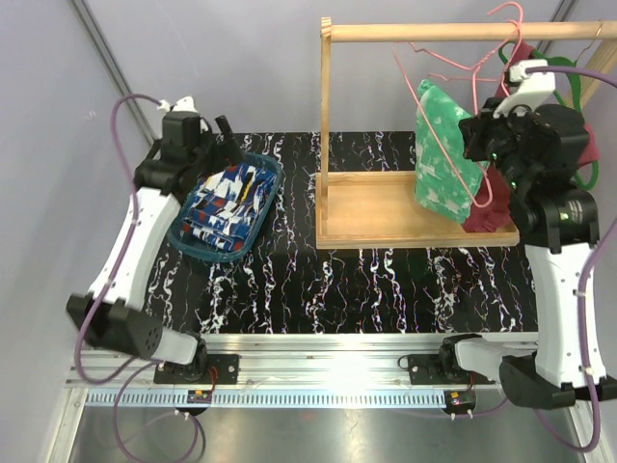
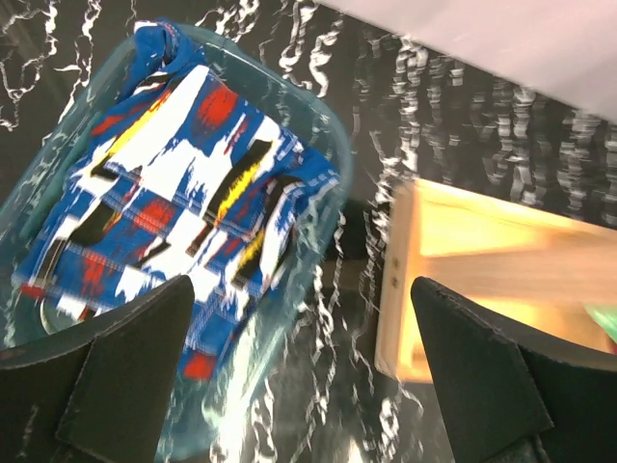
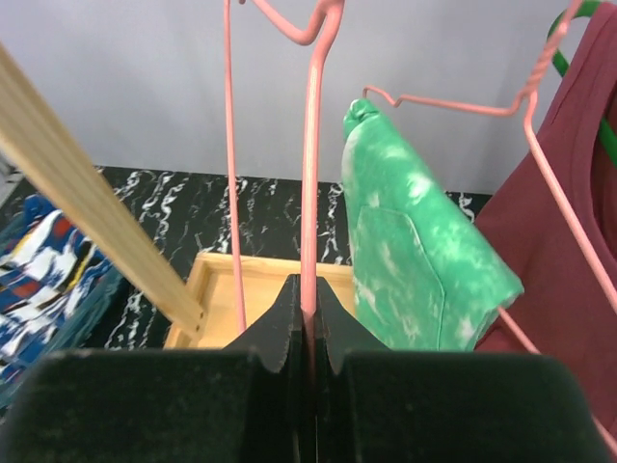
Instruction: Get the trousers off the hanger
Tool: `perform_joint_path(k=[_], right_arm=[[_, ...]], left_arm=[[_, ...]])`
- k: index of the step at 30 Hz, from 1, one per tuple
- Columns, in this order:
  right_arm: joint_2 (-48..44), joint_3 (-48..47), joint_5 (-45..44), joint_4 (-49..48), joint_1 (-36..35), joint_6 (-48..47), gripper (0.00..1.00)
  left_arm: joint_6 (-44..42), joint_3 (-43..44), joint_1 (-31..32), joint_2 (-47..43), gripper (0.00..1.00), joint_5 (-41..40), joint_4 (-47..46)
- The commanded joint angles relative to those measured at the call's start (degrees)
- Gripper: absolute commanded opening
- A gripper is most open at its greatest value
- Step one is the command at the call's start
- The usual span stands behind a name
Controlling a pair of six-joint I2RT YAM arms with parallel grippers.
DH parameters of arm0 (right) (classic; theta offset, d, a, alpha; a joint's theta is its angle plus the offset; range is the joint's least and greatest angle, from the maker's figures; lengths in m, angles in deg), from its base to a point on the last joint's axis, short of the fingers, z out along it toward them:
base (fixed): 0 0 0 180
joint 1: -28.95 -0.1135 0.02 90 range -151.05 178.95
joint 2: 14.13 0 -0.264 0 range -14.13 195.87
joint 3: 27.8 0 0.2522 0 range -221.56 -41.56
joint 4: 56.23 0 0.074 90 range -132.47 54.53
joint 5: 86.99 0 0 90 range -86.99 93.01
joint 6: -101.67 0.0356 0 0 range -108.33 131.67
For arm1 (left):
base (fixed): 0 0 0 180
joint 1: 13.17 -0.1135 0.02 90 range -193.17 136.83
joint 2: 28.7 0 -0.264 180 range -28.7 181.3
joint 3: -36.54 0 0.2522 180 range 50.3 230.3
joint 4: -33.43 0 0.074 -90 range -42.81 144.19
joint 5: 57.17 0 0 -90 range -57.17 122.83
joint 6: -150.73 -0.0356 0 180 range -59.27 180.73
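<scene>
The green trousers [image 1: 445, 159], mottled with white, hang from a pink wire hanger [image 1: 439, 58] on the wooden rack's rod [image 1: 434, 32]. My right gripper [image 1: 479, 135] is just right of them. In the right wrist view it [image 3: 308, 299] is shut on an upright pink hanger wire [image 3: 310, 193], with the green trousers [image 3: 415, 251] close on its right. The blue printed trousers [image 1: 227, 204] lie folded in a teal basket [image 1: 207, 256]. My left gripper [image 2: 299, 318] is open and empty above the basket's right rim [image 2: 318, 116], with the blue trousers [image 2: 174, 183] under its left finger.
A dark red tank top [image 3: 569, 193] hangs on a green hanger [image 3: 607, 135] right of the green trousers. The rack's wooden base [image 1: 376, 207] stands on the black marbled table, right of the basket. A grey wall lies behind.
</scene>
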Motion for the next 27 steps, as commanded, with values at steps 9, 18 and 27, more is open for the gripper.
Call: perform_joint_path(k=[9,18,27], right_arm=[[9.1,0.55,-17.55,-11.52,-12.7,-9.17,0.0],[8.59,6.36,-17.47,-13.98,-14.12,-8.38,0.26],[1.38,1.81,-17.55,-1.72,-14.12,-6.54,0.99]], left_arm=[[-8.68,-16.46,1.55,-23.11,0.99,-4.69,4.85],[-14.67,-23.84,1.55,-32.24,0.99,-7.43,3.28],[-14.85,-22.89,1.55,-34.45,0.99,-4.17,4.24]])
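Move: The bare pink hanger is already pinched in the right hand; the rail spot it goes to lies about 11 cm ahead, 6 cm left and 13 cm above. The green trousers hang some 13 cm ahead, barely right and 10 cm below the hand; the red top is around 13 cm ahead, 12 cm right and 5 cm lower. From the left hand, that rail spot lies roughly 33 cm right, nearly level ahead and 31 cm higher. The pink hanger's hook is carried over the rail and set down on it by the right hand, which goes forward about 7 cm, drifting left and then sinking as much, while its left side rolls down slightly; its fingers then open wide, release the wire and start backing off and up. The left hand, open and empty, draws back some 14 cm and a little left from above the basket. ##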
